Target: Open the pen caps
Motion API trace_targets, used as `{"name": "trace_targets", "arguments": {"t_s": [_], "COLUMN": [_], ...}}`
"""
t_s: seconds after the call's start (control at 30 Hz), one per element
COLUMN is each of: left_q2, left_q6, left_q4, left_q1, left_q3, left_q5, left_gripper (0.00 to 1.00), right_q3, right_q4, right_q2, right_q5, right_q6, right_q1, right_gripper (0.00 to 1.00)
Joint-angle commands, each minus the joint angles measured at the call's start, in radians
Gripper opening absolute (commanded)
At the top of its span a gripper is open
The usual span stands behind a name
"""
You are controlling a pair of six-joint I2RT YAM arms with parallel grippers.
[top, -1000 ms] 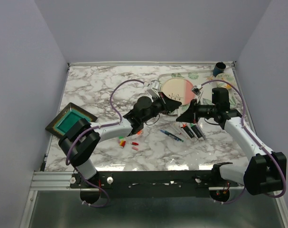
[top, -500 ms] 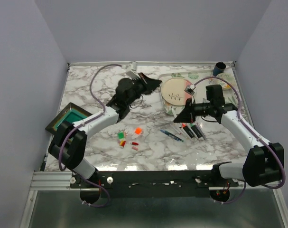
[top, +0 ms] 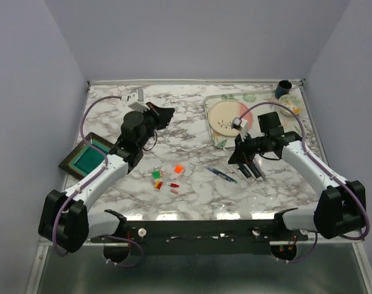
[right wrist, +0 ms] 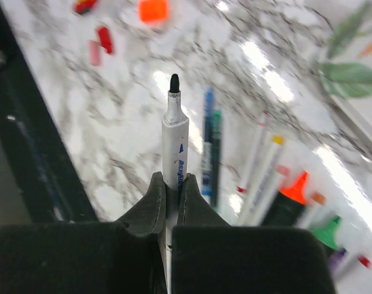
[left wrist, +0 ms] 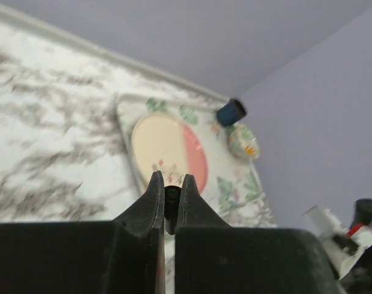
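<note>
My left gripper [left wrist: 171, 182] is shut on a small black pen cap [left wrist: 171, 197], held in the air over the back left of the table [top: 162, 114]. My right gripper [right wrist: 172, 181] is shut on a white pen [right wrist: 174, 144] whose black tip is bare and points away from me. This gripper hovers low over the loose pens [top: 237, 155]. Green [top: 156, 174], orange [top: 178, 168], red [top: 173, 184] and pink [top: 175, 191] caps lie loose at the table's centre front. The orange cap [right wrist: 153, 10] and the red one [right wrist: 104, 38] also show in the right wrist view.
Uncapped slim pens [right wrist: 210, 147] and thick black highlighters [right wrist: 291, 197] lie under the right gripper. A floral tray [top: 217, 139] with a plate [top: 225, 116] stands at the back right, beside a blue cup [top: 284, 87] and a small bowl [top: 290, 101]. A green-lined box [top: 89, 157] sits at the left edge.
The left arm has swung left and back, away from the right gripper, carrying the black cap. The right gripper has come down toward the loose pens with the uncapped white pen.
</note>
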Motion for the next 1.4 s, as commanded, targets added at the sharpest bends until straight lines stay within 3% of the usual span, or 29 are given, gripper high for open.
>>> {"name": "trace_targets", "arguments": {"t_s": [0.0, 0.17, 0.4, 0.73, 1.07, 1.37], "left_q2": [-0.120, -0.229, -0.334, -0.366, -0.352, -0.269], "left_q6": [0.063, 0.111, 0.142, 0.122, 0.111, 0.108], "left_q4": [-0.189, -0.340, -0.501, -0.486, -0.481, -0.499], "left_q1": [-0.001, -0.001, -0.001, -0.001, -0.001, -0.009], "left_q3": [-0.167, -0.251, -0.366, -0.466, -0.477, -0.455], "left_q5": [0.028, 0.008, -0.043, -0.017, 0.014, 0.029], "left_gripper": [0.00, 0.00, 0.00, 0.02, 0.03, 0.04], "right_q3": [0.023, 0.029, 0.024, 0.026, 0.029, 0.043], "right_q4": [-0.085, -0.103, -0.116, -0.131, -0.131, -0.146], "right_q2": [0.034, 0.126, 0.186, 0.266, 0.257, 0.203], "right_q5": [0.366, 0.477, 0.517, 0.543, 0.535, 0.502], "right_q6": [-0.127, -0.117, -0.119, -0.125, -0.125, -0.142], "right_q1": [-0.015, -0.067, -0.089, -0.090, -0.092, -0.093], "right_gripper": [0.01, 0.00, 0.05, 0.14, 0.36, 0.38]}}
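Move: My left hand holds the black cap; its goal is the loose caps by the green cap, about 9 cm back, 7 cm left and 29 cm below. The orange cap is some 9 cm right of the green one and 2 cm farther out; the red cap is 7 cm right of the green and 5 cm nearer me. My right hand's uncapped white marker goes to a slot about 6 cm ahead, 9 cm right and 13 cm below, with the orange highlighter 3 cm to the slot's left and the green highlighter 4 cm to its right. The blue pen is 3 cm ahead and 2 cm left of my right hand. I swing my right hand about 11 cm right and as far down, fingers tipping some 30 degrees towards straight down, lay the white marker between the two highlighters and open to let go. Meanwhile my left hand, still pinching the black cap, sinks about 22 cm and draws back 13 and left 6, tilting down towards the green cap, pausing before a last small dip. ##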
